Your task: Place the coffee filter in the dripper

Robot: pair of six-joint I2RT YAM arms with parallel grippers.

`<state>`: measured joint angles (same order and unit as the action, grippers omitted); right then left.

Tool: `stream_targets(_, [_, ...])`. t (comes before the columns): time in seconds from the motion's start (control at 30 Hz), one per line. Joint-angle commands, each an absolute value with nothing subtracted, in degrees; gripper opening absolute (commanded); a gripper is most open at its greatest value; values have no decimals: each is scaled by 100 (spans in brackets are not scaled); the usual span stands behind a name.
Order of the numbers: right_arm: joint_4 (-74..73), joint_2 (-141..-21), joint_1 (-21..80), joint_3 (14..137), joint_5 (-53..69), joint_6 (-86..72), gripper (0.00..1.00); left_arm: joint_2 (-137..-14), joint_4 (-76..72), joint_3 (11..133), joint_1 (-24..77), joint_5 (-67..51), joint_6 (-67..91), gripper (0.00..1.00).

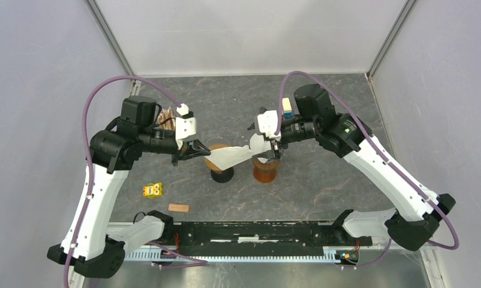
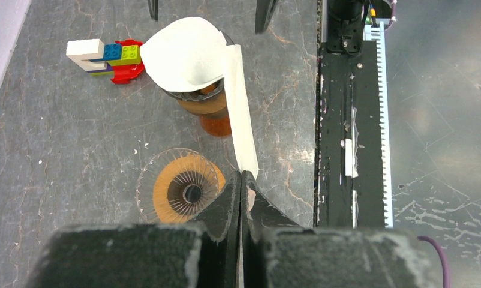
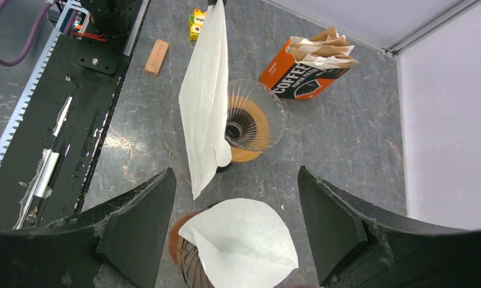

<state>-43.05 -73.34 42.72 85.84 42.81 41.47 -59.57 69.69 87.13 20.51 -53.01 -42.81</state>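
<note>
My left gripper (image 1: pixel 203 150) (image 2: pixel 242 177) is shut on the edge of a white paper coffee filter (image 1: pixel 231 156) (image 2: pixel 241 120). It holds the filter well above an empty amber glass dripper (image 1: pixel 220 163) (image 2: pixel 187 189) (image 3: pixel 253 123). The held filter also shows in the right wrist view (image 3: pixel 207 102). A second amber dripper (image 1: pixel 265 171) (image 2: pixel 211 111) stands to the right with another white filter (image 2: pixel 187 54) (image 3: pixel 241 240) sitting in it. My right gripper (image 1: pixel 268 147) (image 3: pixel 235 180) is open and empty directly above that second dripper.
An orange box of paper filters (image 1: pixel 166 120) (image 3: pixel 304 66) stands behind the left gripper. A yellow toy (image 1: pixel 153 190) (image 3: pixel 197 17) and a small wooden block (image 1: pixel 179 208) (image 3: pixel 157 57) lie near the front left. A black rail (image 1: pixel 256 234) runs along the near edge.
</note>
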Motion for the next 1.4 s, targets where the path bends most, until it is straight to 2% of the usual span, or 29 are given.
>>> stream_targets(0.0, [-4312,-7089,4096,8604,4609,4222,80,-5898,6855,8667,2096,-5444,-4798,2])
stream_targets(0.9, [-4081,-7667,4016,8938,5012,3772,58,-5861,6857,8530,2224,-5484,-4897,2])
stream_targets(1.37, [-4080,-7717,4016,8893,5101,3749,53,-5896,6864,8564,2235,-5421,-4977,2])
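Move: The filter pinched in the left hand reaches across to the right hand; its middle is about 7 cm to the right hand's left, 4 cm back and slightly lower. The carafe, with a second filter lying in it, stands some 4 cm right of the right hand, 2 cm ahead and about 17 cm below. The dripper, where the left hand's filter must go, lies about 7 cm ahead of the left hand, 2 cm to its right and roughly 15 cm below. Still pinching the filter by its end, the left hand holds almost in place, sinking about 1 cm, while the right hand brings its nearer-the-base fingertip up to the filter's free edge. It backs off right and up about 1 cm, then eases left and down about 2 cm, its fingers closing from wide to roughly half open and rolling some 5 degrees. ##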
